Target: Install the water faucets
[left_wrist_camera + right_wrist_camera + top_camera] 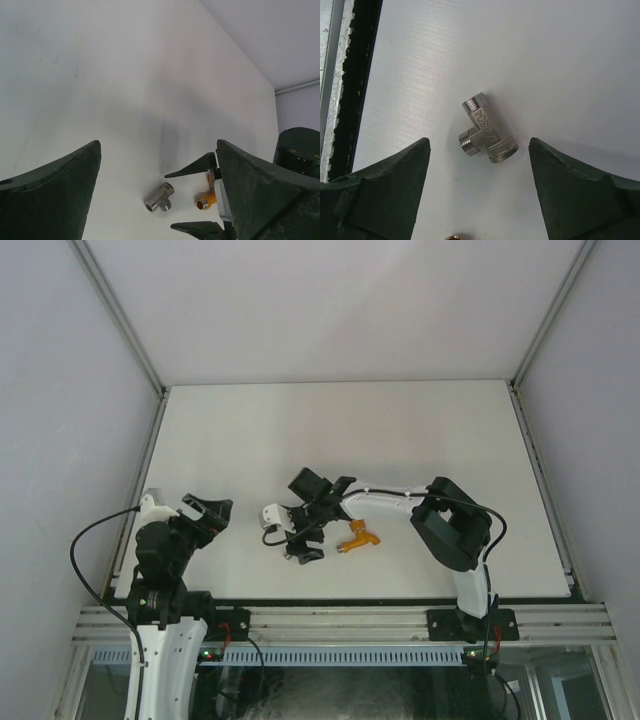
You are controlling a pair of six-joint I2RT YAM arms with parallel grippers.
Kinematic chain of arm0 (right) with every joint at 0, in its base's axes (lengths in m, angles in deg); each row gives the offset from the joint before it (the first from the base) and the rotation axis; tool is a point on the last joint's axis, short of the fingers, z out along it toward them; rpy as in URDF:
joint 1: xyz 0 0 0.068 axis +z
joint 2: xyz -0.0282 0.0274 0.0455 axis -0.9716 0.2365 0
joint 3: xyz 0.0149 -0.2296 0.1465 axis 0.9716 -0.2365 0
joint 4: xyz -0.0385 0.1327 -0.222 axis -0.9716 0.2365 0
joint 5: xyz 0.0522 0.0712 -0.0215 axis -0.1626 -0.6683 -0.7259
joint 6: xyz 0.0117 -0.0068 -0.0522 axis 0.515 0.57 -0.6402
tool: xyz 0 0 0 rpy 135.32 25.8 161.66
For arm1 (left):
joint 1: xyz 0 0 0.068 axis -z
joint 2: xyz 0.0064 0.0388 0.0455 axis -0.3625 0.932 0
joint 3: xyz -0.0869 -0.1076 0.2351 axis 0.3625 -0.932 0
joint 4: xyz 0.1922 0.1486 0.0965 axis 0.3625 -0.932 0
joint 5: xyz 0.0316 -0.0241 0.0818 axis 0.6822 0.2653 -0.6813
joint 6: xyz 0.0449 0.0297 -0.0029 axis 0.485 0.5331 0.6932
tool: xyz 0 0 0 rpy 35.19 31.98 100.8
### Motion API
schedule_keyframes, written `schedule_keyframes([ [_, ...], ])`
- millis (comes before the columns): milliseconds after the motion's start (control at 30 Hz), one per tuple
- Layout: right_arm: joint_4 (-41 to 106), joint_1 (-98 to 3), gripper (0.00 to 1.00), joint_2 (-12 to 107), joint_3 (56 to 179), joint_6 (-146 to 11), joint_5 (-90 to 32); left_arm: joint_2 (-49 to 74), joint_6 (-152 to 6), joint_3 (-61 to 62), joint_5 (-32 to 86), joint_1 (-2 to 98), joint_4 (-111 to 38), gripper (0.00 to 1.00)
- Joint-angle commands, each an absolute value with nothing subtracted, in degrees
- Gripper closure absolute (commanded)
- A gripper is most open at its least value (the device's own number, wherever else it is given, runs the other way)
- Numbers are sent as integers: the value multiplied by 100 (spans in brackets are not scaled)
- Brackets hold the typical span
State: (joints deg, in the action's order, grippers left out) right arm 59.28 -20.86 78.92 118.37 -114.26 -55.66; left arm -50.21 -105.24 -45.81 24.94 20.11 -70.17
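Note:
The orange-yellow faucet point(358, 537) lies on the white table point(400, 430), just right of my right gripper point(303, 544). Its threaded end shows in the left wrist view point(205, 202) and as a sliver at the bottom edge of the right wrist view point(452, 237). My right gripper point(476, 144) is open and empty, its jaws on either side of the grey metal tee fitting point(486, 136) without touching it. My left gripper point(210, 512) is open and empty at the near left, pointed towards the fitting point(160, 197); it point(157, 147) is well short of it.
The table's near edge, a black strip and a metal rail point(335, 75), runs close in front of the fitting. Grey walls enclose the table at the back and both sides. My right arm's elbow point(450, 525) stands at the near right.

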Motion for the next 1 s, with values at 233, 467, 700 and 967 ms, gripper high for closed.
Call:
schedule_keyframes([
  [233,5513,-1971,32,8156,12038,-11414,-5543,-4984,-10533,-4365,2543,1960,-6956,0],
  [467,4723,-1834,40,7773,11094,-10700,-5120,-4996,-10446,-4381,2438,1965,-7020,0],
  [700,3643,-1653,36,7339,10280,-10374,-4767,-4887,-10466,-4479,2548,1965,-6906,0],
  [967,3335,-1589,50,7318,10183,-10172,-4618,-4917,-10455,-4507,2498,1961,-6943,0],
])
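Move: The metal tee fitting lies just under the right hand's open fingers, some 3 cm below, about 1 cm back and 1 cm to the left. The orange faucet stands roughly 14 cm to the right of the fitting and 3 cm farther out. From the idle left hand the fitting is about 16 cm to the right, 4 cm back and 17 cm below. The tee fitting gets the right hand's fingertips on either side: the hand sinks about 2.5 cm to it with the fingers partly closing, then draws back about 1.5 cm towards the base, the wrist turning some 10 degrees, partly clockwise. One fingertip comes onto the hex end, the other onto the side branch, and the fingers are still narrowing. ##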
